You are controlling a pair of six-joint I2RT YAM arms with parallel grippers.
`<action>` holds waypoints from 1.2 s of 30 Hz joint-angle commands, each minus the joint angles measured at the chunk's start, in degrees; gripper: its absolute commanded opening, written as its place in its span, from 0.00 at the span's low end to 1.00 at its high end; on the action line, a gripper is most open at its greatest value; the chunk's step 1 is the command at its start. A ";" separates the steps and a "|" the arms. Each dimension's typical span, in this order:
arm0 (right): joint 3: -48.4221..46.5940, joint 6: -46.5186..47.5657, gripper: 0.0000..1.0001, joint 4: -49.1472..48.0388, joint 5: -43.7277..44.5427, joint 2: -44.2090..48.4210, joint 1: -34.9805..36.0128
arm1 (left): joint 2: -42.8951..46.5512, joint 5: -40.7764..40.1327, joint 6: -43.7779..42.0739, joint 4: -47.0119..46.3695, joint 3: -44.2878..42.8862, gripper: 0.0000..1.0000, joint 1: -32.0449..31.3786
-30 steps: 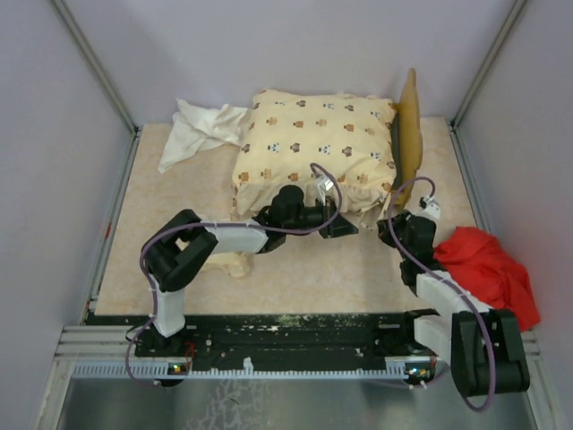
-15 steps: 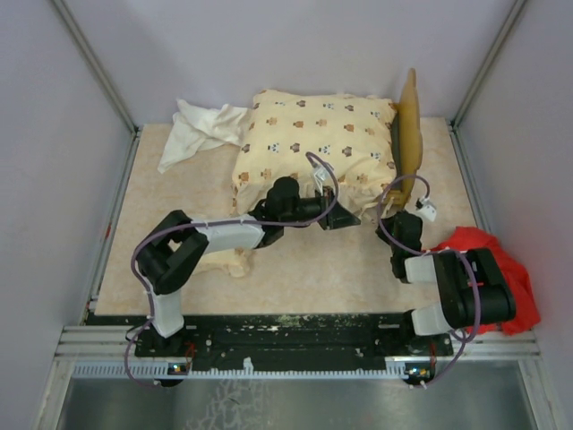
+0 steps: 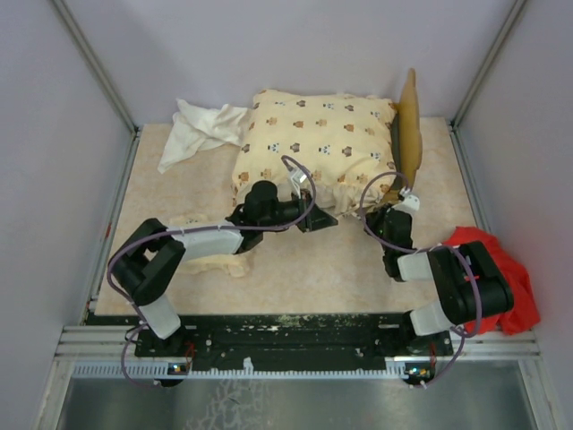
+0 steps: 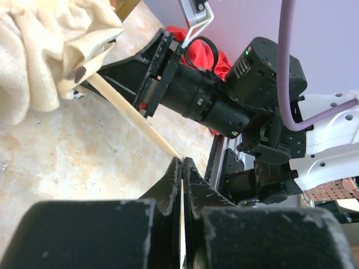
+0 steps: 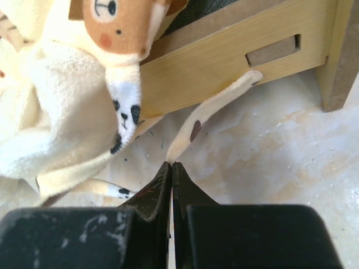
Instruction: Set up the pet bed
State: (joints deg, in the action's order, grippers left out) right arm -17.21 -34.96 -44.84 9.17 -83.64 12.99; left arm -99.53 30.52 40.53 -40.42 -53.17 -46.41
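Observation:
The pet bed's cream animal-print cushion (image 3: 313, 143) lies on the light wooden frame, whose wavy headboard (image 3: 410, 121) stands at the right. The frame's side (image 5: 235, 61) fills the top of the right wrist view. Both grippers sit at the cushion's near edge. My left gripper (image 3: 327, 219) (image 4: 183, 163) is shut on a thin cream tie strip (image 4: 132, 115) coming from the cushion (image 4: 45, 50). My right gripper (image 3: 370, 217) (image 5: 171, 164) is shut partway along another printed tie strip (image 5: 216, 106), whose free end lies against the frame just below a slot. The small pillow (image 3: 224, 262) lies partly under my left arm.
A plain white cloth (image 3: 201, 130) lies crumpled at the back left, touching the cushion. A red cloth (image 3: 492, 260) lies at the right, behind my right arm. Enclosure walls stand close on three sides. My two wrists are close together.
My left arm has drawn back to the left with its gripper still shut. My right arm has folded in, and its gripper has shifted left along the bed's near side.

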 commanded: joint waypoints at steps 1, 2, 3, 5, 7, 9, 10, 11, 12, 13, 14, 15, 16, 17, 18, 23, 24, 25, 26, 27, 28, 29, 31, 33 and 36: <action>3.28 3.38 0.00 -10.85 0.61 0.51 -0.68 | 3.68 1.57 -1.36 -1.28 0.76 0.00 -0.26; 3.42 3.62 0.00 -14.15 -2.38 -0.70 -1.50 | 3.39 2.13 -1.19 -1.91 1.00 0.00 -0.72; 2.67 3.82 0.00 -15.42 -4.95 -2.27 -2.22 | 2.97 2.40 -1.16 -2.08 1.27 0.00 -1.28; 0.49 1.47 0.00 -13.74 -9.14 -3.24 -3.53 | 1.96 1.68 -1.76 -2.11 2.28 0.03 -2.53; 0.27 -1.05 0.00 -15.17 -12.74 -3.46 -4.85 | 0.29 1.50 -2.29 -2.12 3.12 0.06 -3.04; 0.15 -1.90 0.00 -15.35 -13.55 -2.87 -5.85 | -1.52 1.10 -4.15 -1.20 3.13 0.10 -3.07; -0.13 -2.01 0.00 -13.95 -14.04 -2.59 -6.43 | -2.35 0.59 -5.55 0.05 2.46 0.14 -3.01; -0.67 -2.07 0.00 -13.02 -14.89 -2.51 -7.10 | -3.09 0.33 -7.18 2.11 1.36 0.17 -3.02; -1.05 -1.95 0.00 -12.70 -15.84 -2.50 -7.65 | -3.67 -0.04 -8.80 4.62 -0.29 0.21 -3.00; -1.20 -1.66 0.00 -12.80 -16.56 -2.43 -8.01 | -4.19 -0.43 -10.25 7.10 -2.27 0.24 -2.98; -1.13 -1.24 0.00 -13.08 -16.89 -2.35 -8.13 | -4.65 -0.92 -12.05 10.61 -4.82 0.26 -3.04; -0.89 -0.64 0.00 -13.49 -17.12 -2.14 -8.16 | -5.46 -1.24 -13.59 13.30 -7.42 0.27 -3.00; -0.58 -0.20 0.00 -13.72 -17.26 -1.80 -8.24 | -6.15 -1.57 -15.04 15.71 -10.14 0.27 -2.98; -0.29 -0.05 0.00 -13.59 -17.05 -1.30 -8.45 | -7.02 -1.82 -16.49 17.99 -12.82 0.28 -3.01; -0.25 0.18 0.00 -12.92 -16.66 -0.80 -8.58 | -7.90 -2.45 -17.84 20.05 -15.53 0.29 -3.01; -0.29 1.30 0.00 -9.36 -15.32 1.28 -8.69 | -13.46 -1.84 -21.02 22.82 -24.97 0.29 -3.02; -0.15 1.56 0.00 -9.39 -15.10 1.57 -8.73 | -14.42 -0.26 -21.18 21.96 -25.94 0.29 -3.07; -0.03 1.75 0.00 -9.29 -14.99 1.75 -8.88 | -15.33 0.97 -21.13 20.64 -26.59 0.28 -3.14; 0.08 1.83 0.00 -9.23 -14.99 1.90 -9.13 | -16.10 1.55 -20.93 19.10 -26.97 0.28 -3.32; 0.27 1.83 0.00 -9.22 -15.27 1.91 -9.43 | -16.94 2.01 -20.52 17.20 -27.29 0.28 -3.41; 0.37 1.78 0.00 -9.32 -15.42 2.02 -9.75 | -17.75 2.44 -19.94 15.78 -27.75 0.28 -3.35; 0.56 1.81 0.00 -9.65 -15.65 1.99 -10.01 | -18.64 2.55 -19.66 14.71 -28.35 0.27 -3.34; 0.84 1.74 0.00 -10.33 -16.30 1.84 -10.37 | -20.58 2.04 -19.09 13.18 -29.77 0.27 -3.37; 0.79 1.71 0.00 -10.77 -17.30 1.53 -10.59 | -23.04 3.35 -18.56 11.28 -31.68 0.26 -3.38; 0.86 1.65 0.00 -11.27 -17.73 1.38 -10.65 | -26.59 4.79 -17.28 8.89 -34.52 0.25 -3.38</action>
State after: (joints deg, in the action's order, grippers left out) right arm -16.19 -34.04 -52.45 -6.96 -83.35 2.85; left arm -122.87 32.25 22.11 -25.50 -83.26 -49.50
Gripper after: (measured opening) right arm 0.004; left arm 0.255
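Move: The left hand still pinches one strap; the strap bunch by the right fingertips lies about 11 cm to its right, 5 cm ahead and 7 cm lower. From the left hand, the bed cover's middle is some 17 cm ahead and 5 cm left, a little below, and the headboard 20 cm ahead, 17 cm right, about level. The strap bunch is right at the right hand's shut fingertips. Left hand lets go of the strap, dips, rises, then reaches about 8 cm right towards the right fingertips. ##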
